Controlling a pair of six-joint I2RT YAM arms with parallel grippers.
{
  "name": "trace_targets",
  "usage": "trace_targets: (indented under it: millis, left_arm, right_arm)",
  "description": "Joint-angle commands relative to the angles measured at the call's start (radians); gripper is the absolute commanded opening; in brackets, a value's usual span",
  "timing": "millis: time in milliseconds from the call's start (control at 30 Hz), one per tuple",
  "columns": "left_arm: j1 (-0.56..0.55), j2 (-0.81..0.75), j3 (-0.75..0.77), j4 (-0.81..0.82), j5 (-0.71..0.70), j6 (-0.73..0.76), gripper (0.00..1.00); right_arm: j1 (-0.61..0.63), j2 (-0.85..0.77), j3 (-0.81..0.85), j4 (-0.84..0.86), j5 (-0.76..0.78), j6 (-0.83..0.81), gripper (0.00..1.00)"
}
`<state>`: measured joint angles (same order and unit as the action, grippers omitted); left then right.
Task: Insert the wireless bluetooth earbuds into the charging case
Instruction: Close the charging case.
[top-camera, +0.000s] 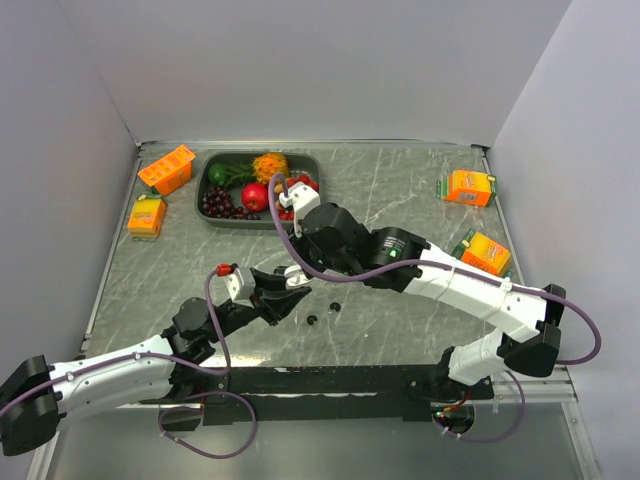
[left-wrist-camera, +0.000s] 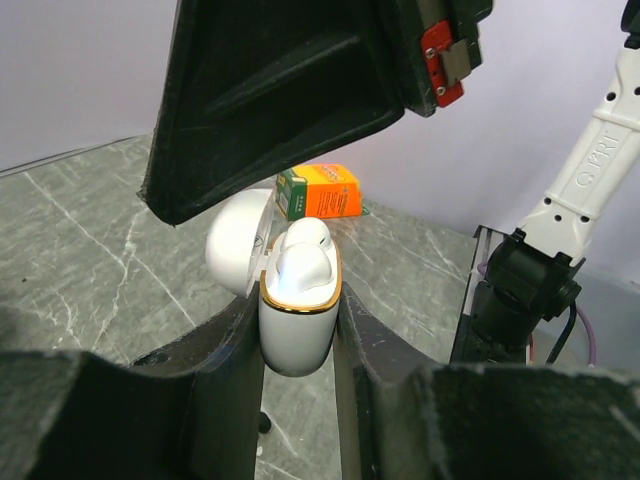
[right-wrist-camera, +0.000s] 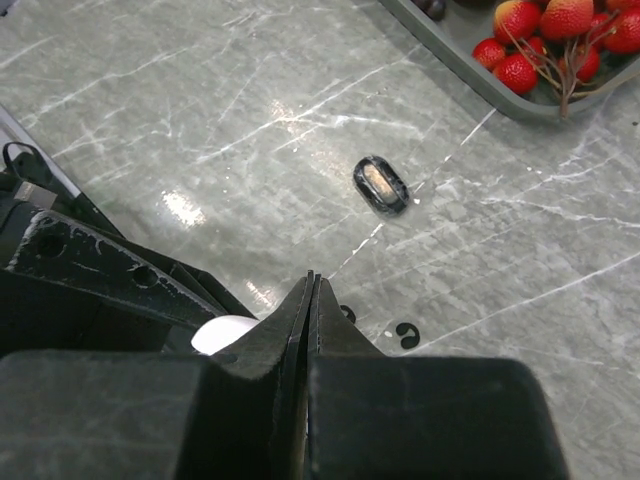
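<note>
My left gripper (left-wrist-camera: 298, 308) is shut on the white charging case (left-wrist-camera: 297, 335), which has a gold rim. It holds the case upright above the table with the lid (left-wrist-camera: 237, 250) swung open to the left. Two white earbuds (left-wrist-camera: 300, 262) sit in the case's opening with their rounded tops showing. My right gripper (right-wrist-camera: 312, 285) is shut with nothing between its fingers. It hovers just over the case, and its black finger (left-wrist-camera: 280, 100) fills the top of the left wrist view. From above, both grippers (top-camera: 283, 298) (top-camera: 300, 272) meet near the table's middle.
A small black oval piece (right-wrist-camera: 380, 185) with a pale centre lies on the marble beyond the right gripper, and two tiny black C-shaped bits (right-wrist-camera: 407, 335) lie nearer. A dark tray (top-camera: 207, 180) of fruit stands at the back. Orange boxes (top-camera: 166, 168) (top-camera: 469, 187) sit left and right.
</note>
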<state>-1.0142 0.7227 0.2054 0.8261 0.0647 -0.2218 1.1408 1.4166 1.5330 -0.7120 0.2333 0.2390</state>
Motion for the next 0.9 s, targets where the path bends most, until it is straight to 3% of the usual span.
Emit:
trace_targets:
  millis: [0,300,467,567,700,767,833,867]
  left_arm:
    - [-0.003,0.000,0.020,0.048,-0.032,0.010,0.01]
    - [-0.003,0.004,0.034,0.036,-0.062,0.002,0.01]
    - [-0.004,0.010,0.055,-0.018,-0.095,-0.039,0.01]
    - [0.009,0.049,0.090,-0.094,-0.137,-0.112,0.01]
    - [0.094,0.247,0.266,-0.278,-0.132,-0.365,0.01]
    - [0.158,0.364,0.374,-0.437,-0.007,-0.461,0.01]
    - [0.181,0.556,0.535,-0.498,0.169,-0.458,0.01]
    - [0.187,0.614,0.581,-0.531,0.193,-0.459,0.01]
  right_arm:
    - [0.011,-0.053,-0.008,-0.009,-0.025,0.023,0.00]
    - [0.040,-0.082,-0.042,-0.004,-0.003,0.042,0.00]
    - [0.025,-0.175,-0.078,0.044,0.199,0.127,0.00]
    - [-0.059,-0.359,-0.216,0.190,0.241,0.181,0.16]
    - [-0.222,-0.492,-0.312,0.166,0.172,0.264,0.22]
    - [-0.254,-0.486,-0.318,0.128,0.152,0.281,0.22]
    - [-0.256,-0.475,-0.339,0.103,0.140,0.284,0.22]
    - [-0.257,-0.475,-0.352,0.102,0.135,0.290,0.22]
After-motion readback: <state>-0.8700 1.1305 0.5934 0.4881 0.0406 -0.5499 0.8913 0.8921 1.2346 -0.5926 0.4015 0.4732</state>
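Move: The charging case's open lid lies about 2 cm back of the right hand and 2 cm below it; the left hand still grips the case body, with the lid some 2 cm ahead of it, 2 cm to its right and 2 cm above. On the table about 15 cm below the right hand are a black pod, roughly 8 cm ahead and 4 cm left, and two black ear tips, about level fore and aft and 5 cm right. The open lid is pushed back over the earbuds by the right hand's shut fingers, drawing back about 2 cm while the left keeps its grip on the case. The right hand then leaves the case, swinging some 15 cm right, rising 7 cm, yawing clockwise and parting its fingers slightly. Late on, the left carries the case about 8 cm forward and 4 cm right, sinking slightly and rolling its forward side down nearly 30 degrees. ##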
